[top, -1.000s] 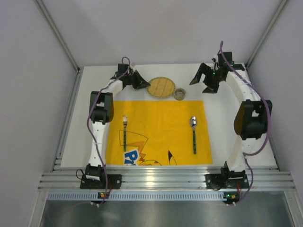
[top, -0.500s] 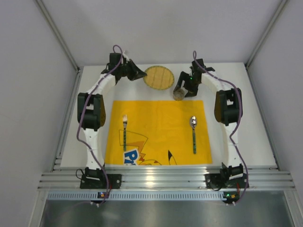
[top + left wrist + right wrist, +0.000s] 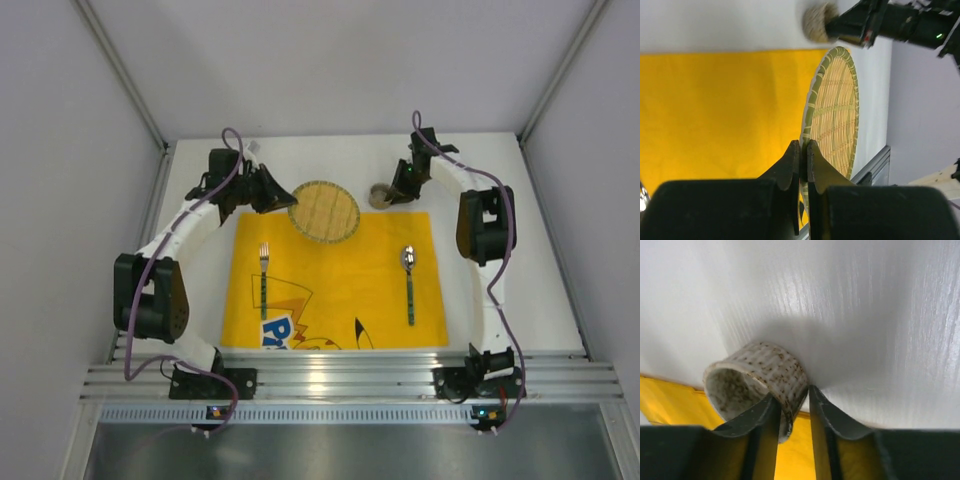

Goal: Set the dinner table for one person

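A round woven bamboo plate (image 3: 324, 210) hangs in the air over the back edge of the yellow mat (image 3: 335, 270) on the dinner table (image 3: 330, 152). My left gripper (image 3: 283, 197) is shut on its left rim; in the left wrist view the gripper (image 3: 803, 150) pinches the green-edged plate (image 3: 837, 115), which looks tilted. A small speckled cup (image 3: 379, 196) stands just behind the mat. My right gripper (image 3: 792, 405) straddles the wall of the cup (image 3: 765, 370), one finger inside and one outside. A narrow gap shows beside the outer finger (image 3: 832, 415).
On the mat lie a fork (image 3: 264, 280) at the left and a spoon (image 3: 409, 280) at the right, both with green handles. Grey panels wall the table on three sides. A ribbed aluminium rail (image 3: 340, 380) runs along the near edge.
My left gripper has lifted the plate and carried it toward me over the mat's back edge. My right gripper came in from the back right to the cup, and its jaws have narrowed around the wall.
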### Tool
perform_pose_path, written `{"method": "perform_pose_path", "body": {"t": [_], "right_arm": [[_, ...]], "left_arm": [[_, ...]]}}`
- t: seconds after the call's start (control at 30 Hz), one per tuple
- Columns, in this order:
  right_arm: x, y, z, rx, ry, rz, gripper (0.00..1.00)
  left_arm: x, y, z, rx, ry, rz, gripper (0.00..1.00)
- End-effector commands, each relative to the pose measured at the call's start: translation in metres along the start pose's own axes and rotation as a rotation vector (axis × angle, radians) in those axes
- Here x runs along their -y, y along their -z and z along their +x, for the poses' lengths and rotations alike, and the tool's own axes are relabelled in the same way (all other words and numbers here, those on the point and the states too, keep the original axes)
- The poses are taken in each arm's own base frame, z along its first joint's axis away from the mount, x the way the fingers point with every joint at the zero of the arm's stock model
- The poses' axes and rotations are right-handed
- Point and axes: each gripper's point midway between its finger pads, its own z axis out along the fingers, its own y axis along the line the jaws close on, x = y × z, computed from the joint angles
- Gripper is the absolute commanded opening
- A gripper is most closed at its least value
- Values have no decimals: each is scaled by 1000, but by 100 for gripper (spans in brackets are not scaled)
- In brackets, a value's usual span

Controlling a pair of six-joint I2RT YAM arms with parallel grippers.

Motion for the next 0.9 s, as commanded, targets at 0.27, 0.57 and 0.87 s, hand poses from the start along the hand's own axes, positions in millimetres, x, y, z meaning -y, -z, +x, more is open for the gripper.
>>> {"method": "perform_pose_path", "body": {"t": [0.27, 0.57, 0.87], "right_arm": [[-1, 44, -25, 115, 15, 43, 0], [-2, 130, -4, 211, 28, 80, 0], [33, 142, 65, 137, 20, 135, 0]], "left_arm": [[-15, -18, 128, -220, -70, -90, 0], [-28, -21, 163, -284, -96, -145, 0], [-76, -16, 185, -336, -102, -315, 11]]}}
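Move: The left gripper already holds the plate by its rim, high up; the middle of the yellow mat lies about 14 cm back, 7 cm to its right and 19 cm below. From that gripper the fork is 14 cm back and 8 cm left, the spoon 15 cm back and 23 cm right. The cup's middle is roughly 3 cm left of the right gripper, level fore and aft and 1 cm lower; the spoon is some 26 cm back and 2 cm right. Bring the left gripper back and down with the plate, swinging somewhat right, about 13 cm back towards the middle of the mat, then ease it almost straight down, tilting some 20 degrees and keeping the rim pinched. Meanwhile shut the right fingers on the cup's wall, then lift about 10 cm while drawing it back as far and a little right, towards the spoon. ##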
